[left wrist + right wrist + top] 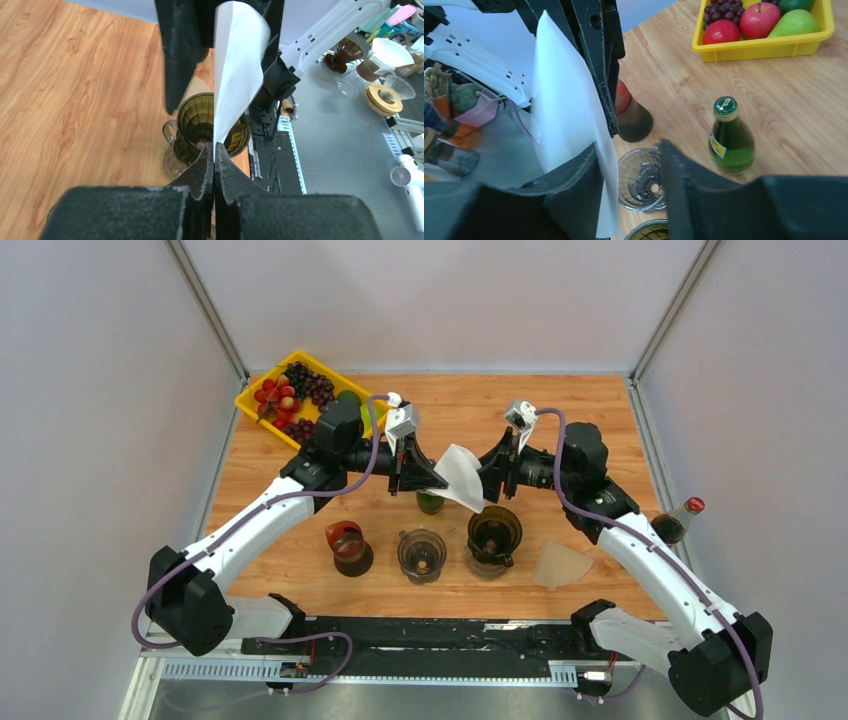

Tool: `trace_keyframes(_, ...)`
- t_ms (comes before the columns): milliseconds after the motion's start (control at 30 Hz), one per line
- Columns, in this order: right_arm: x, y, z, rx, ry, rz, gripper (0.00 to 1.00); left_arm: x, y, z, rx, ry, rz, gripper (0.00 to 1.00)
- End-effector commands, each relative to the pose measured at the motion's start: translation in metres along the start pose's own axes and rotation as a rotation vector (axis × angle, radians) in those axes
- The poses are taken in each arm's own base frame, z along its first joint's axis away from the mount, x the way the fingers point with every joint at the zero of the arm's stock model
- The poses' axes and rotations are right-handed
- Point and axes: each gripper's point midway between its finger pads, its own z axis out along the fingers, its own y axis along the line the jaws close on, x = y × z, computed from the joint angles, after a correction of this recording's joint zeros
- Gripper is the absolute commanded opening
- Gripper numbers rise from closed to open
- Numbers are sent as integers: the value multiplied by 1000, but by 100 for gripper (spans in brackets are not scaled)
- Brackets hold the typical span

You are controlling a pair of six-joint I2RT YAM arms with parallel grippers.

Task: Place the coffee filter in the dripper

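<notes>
A white paper coffee filter hangs in the air between my two grippers, over the table's middle. My left gripper is shut on its edge, and in the left wrist view the jaws pinch the filter with no gap. My right gripper stands open around the filter's other side. In the right wrist view the filter lies against the left finger, with a wide gap to the other one. Below stand a dark olive dripper, a clear dripper and a red-brown dripper.
A second filter lies on the table right of the olive dripper. A green bottle stands under the left gripper. A yellow tray of fruit is at the back left. A red-capped bottle sits at the right edge.
</notes>
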Motion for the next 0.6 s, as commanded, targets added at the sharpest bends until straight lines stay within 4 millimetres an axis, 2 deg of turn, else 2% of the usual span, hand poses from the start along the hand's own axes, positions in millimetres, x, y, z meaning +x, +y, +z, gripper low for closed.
trace_keyframes(0, -26, 27, 3, -118, -50, -69, 39, -25, -4, 2, 15, -40, 65, 0)
trace_keyframes(33, -25, 30, 4, -133, -47, -72, 31, -26, -3, 3, 9, -41, 62, 0)
trace_keyframes(100, -25, 33, 4, -144, -47, -75, 2, -27, 2, 3, -19, -45, 48, 2)
trace_keyframes(133, -26, 34, 4, -137, -52, -76, 0, -28, 7, 3, -50, -48, 33, 5)
trace_keyframes(167, -27, 32, 3, -125, -59, -81, 0, -29, 9, 2, -71, -52, 26, 12)
trace_keyframes(200, -29, 31, 3, -105, -69, -86, 0, -31, 16, 1, -114, -56, 5, 15)
trace_keyframes(267, -36, 21, 2, -30, -100, -86, 0, -37, 22, 0, -169, -71, -26, 29)
trace_keyframes(300, -40, 14, 0, 24, -115, -82, 0, -42, 23, -2, -188, -82, -36, 57)
trace_keyframes(333, -47, 5, -2, 91, -139, -82, 0, -45, 29, -3, -234, -93, -67, 78)
trace_keyframes(367, -48, -5, -4, 162, -143, -70, 0, -52, 31, -5, -259, -108, -68, 94)
trace_keyframes(400, -53, -13, -7, 225, -158, -67, 0, -49, 41, -8, -338, -105, -114, 97)
trace_keyframes(433, -58, -20, -10, 289, -175, -66, 0, -60, 52, -15, -436, -134, -122, 99)
trace_keyframes(467, -61, -27, -12, 347, -189, -68, 0, -58, 57, -19, -494, -126, -152, 99)
trace_keyframes(500, -64, -33, -13, 399, -199, -71, 0, -70, 68, -27, -601, -163, -164, 100)
trace_keyframes(533, -65, -38, -13, 448, -204, -75, 0, -71, 70, -31, -646, -167, -178, 100)
trace_keyframes(567, -67, -43, -13, 494, -209, -79, 0, -82, 74, -36, -709, -201, -178, 100)
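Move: The coffee filter stands upright, its left part in the shut left fingers. Its middle is about 3 cm to the right of the left hand point and 3 cm to the left of the right one, whose half-open fingers already straddle its right edge. From the right hand, the dripper on its jug sits some 6 cm back, 4 cm right and 15 cm below; the green bottle lies about 7 cm ahead, 8 cm left and 20 cm below. Finish the hand-over: shut the right fingers on the filter's right edge while easing about 1 cm back and left, and only then open the left gripper wide. Once it lets go, swing the left hand about 6 cm forward and a little up, turning some 25 degrees counter-clockwise; carry the filter with the right hand some 4 cm forward and slightly up, turning about 15 degrees clockwise. ##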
